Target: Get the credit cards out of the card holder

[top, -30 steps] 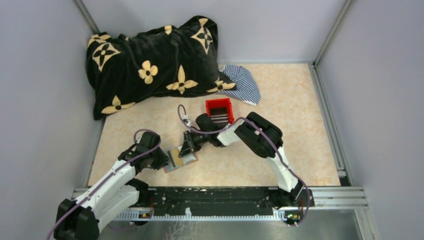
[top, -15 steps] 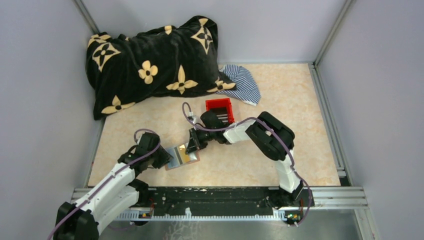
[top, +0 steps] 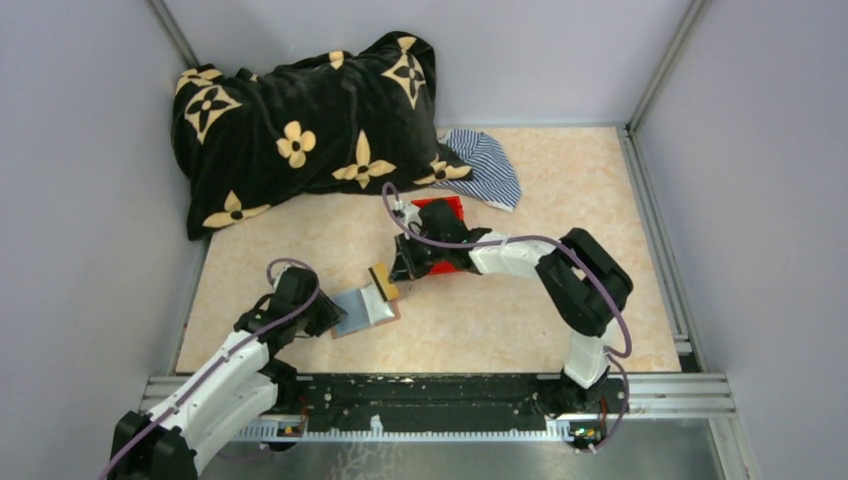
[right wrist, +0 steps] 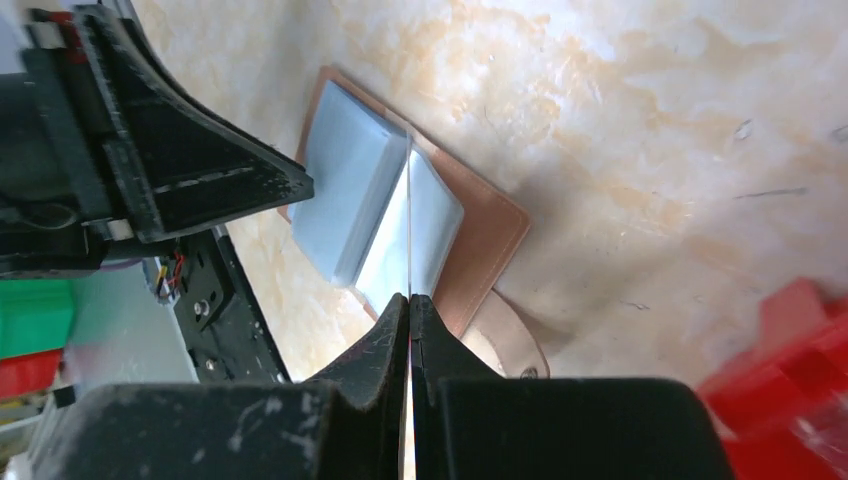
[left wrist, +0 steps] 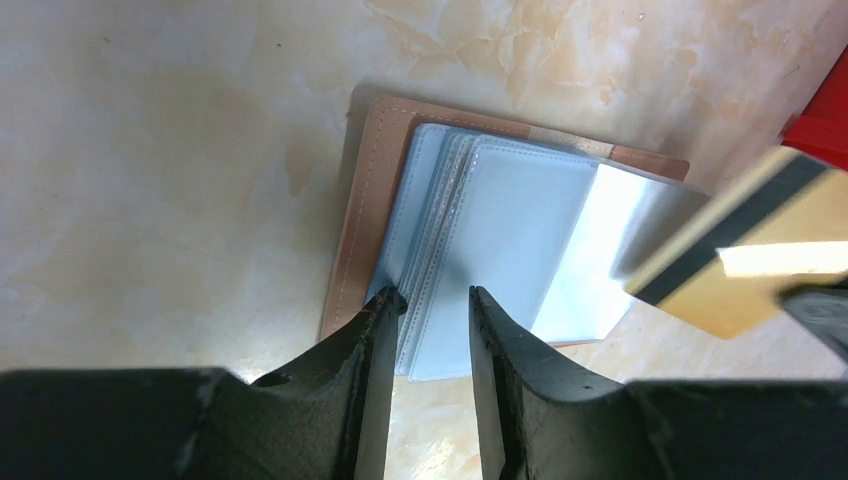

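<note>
The brown card holder lies open on the table, its grey-blue sleeves facing up. My left gripper stands at its left edge, jaws a little open, with the fingertips resting on the sleeve stack and nothing pinched between them. My right gripper is shut on a tan credit card with a black stripe, held clear above the holder's right end. The same credit card shows at the right of the left wrist view. In the right wrist view this card is a thin edge-on line.
A red bin stands just behind the right wrist, partly hidden by it. A black flowered cushion and a striped cloth lie at the back. Walls close in both sides, and a metal rail runs along the near edge.
The right gripper has drawn the tan card out of the holder and carried it up and to the right, towards the bin. The left gripper stayed on the holder and opened slightly.
</note>
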`<state>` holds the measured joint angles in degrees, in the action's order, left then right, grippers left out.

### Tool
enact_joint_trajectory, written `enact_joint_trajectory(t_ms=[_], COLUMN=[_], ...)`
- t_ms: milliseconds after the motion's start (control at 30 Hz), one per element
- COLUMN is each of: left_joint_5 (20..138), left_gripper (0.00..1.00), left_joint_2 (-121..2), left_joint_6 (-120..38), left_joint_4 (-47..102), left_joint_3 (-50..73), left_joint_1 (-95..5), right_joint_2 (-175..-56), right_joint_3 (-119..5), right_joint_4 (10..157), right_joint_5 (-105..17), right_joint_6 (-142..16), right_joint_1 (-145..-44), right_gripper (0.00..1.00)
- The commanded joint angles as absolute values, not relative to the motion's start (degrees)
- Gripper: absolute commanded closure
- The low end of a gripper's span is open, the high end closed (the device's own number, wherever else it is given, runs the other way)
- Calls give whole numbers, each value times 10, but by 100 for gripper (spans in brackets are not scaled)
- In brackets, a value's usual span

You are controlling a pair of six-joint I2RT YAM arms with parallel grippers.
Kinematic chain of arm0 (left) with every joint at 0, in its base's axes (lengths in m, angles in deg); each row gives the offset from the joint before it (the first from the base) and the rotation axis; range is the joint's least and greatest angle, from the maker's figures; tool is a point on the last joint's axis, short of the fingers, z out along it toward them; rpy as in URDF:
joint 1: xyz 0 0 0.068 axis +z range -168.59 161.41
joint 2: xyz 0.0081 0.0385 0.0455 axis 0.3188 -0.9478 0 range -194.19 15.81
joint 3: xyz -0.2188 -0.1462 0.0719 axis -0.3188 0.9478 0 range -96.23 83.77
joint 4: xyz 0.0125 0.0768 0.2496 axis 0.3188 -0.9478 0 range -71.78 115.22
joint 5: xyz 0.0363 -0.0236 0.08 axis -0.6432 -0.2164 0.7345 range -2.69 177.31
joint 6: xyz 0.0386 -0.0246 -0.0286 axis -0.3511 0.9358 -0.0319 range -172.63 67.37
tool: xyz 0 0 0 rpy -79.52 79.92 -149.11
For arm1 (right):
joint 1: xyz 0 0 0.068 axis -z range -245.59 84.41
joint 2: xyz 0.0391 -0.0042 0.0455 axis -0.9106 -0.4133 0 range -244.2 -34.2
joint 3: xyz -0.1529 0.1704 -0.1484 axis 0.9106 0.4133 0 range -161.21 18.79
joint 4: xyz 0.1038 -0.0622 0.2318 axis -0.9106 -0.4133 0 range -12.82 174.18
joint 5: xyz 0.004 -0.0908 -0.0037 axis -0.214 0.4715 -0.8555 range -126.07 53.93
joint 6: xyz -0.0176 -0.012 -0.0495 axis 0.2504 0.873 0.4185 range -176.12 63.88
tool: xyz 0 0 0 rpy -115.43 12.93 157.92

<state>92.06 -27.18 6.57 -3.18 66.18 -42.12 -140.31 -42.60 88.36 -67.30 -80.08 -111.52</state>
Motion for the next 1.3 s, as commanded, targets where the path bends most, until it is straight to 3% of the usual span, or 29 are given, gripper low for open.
enact_joint_trajectory(t_ms=[0,200,700,1267], left_joint_5=[935,935,931,923], left_gripper=[61,61,61,60], left_joint_2=[-264,-253,-253,-267], left_joint_6=[56,49,15,0], left_joint_4=[-29,-19,28,65], left_joint_3=[677,678,683,694], left_joint_1=[-424,-424,-423,-422], right_joint_2=[-1337,-1310,-1261,-1379], right_joint_3=[-443,-478,-665,-775], right_joint_4=[849,774,543,470], right_joint_5=[-654,-643,-473,-380], right_joint_6=[-743,-682,-512,-452], right_joint_1=[-1111,-1112,-1054,-994], right_gripper=[100,100,100,100])
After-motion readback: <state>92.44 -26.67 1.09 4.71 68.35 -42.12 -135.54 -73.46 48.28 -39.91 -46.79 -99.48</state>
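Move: The right hand, already holding the gold card clear of the card holder, has the red tray's middle about 10 cm ahead, 10 cm to its right and 5 cm below. The open card holder lies roughly 7 cm back, 6 cm left and 6 cm down from it, and the striped cloth some 25 cm ahead and 19 cm right, about 6 cm down. From the left hand, the tray is about 18 cm ahead and 22 cm right, nearly level. The right hand keeps its shut grip on the gold card and lifts it away from the card holder, then swings it forward and right in a high arc of about 15 cm forward and 13 cm right, climbing some 15 cm before starting to sink towards the far end of the red tray, while its wrist turns roughly 40 degrees so that the left-pointing fingers come to point forward-left and more steeply down. The left hand, its fingers still parted and resting on the card holder's clear pockets, eases forward by 1.5 cm and keeps its opening. ##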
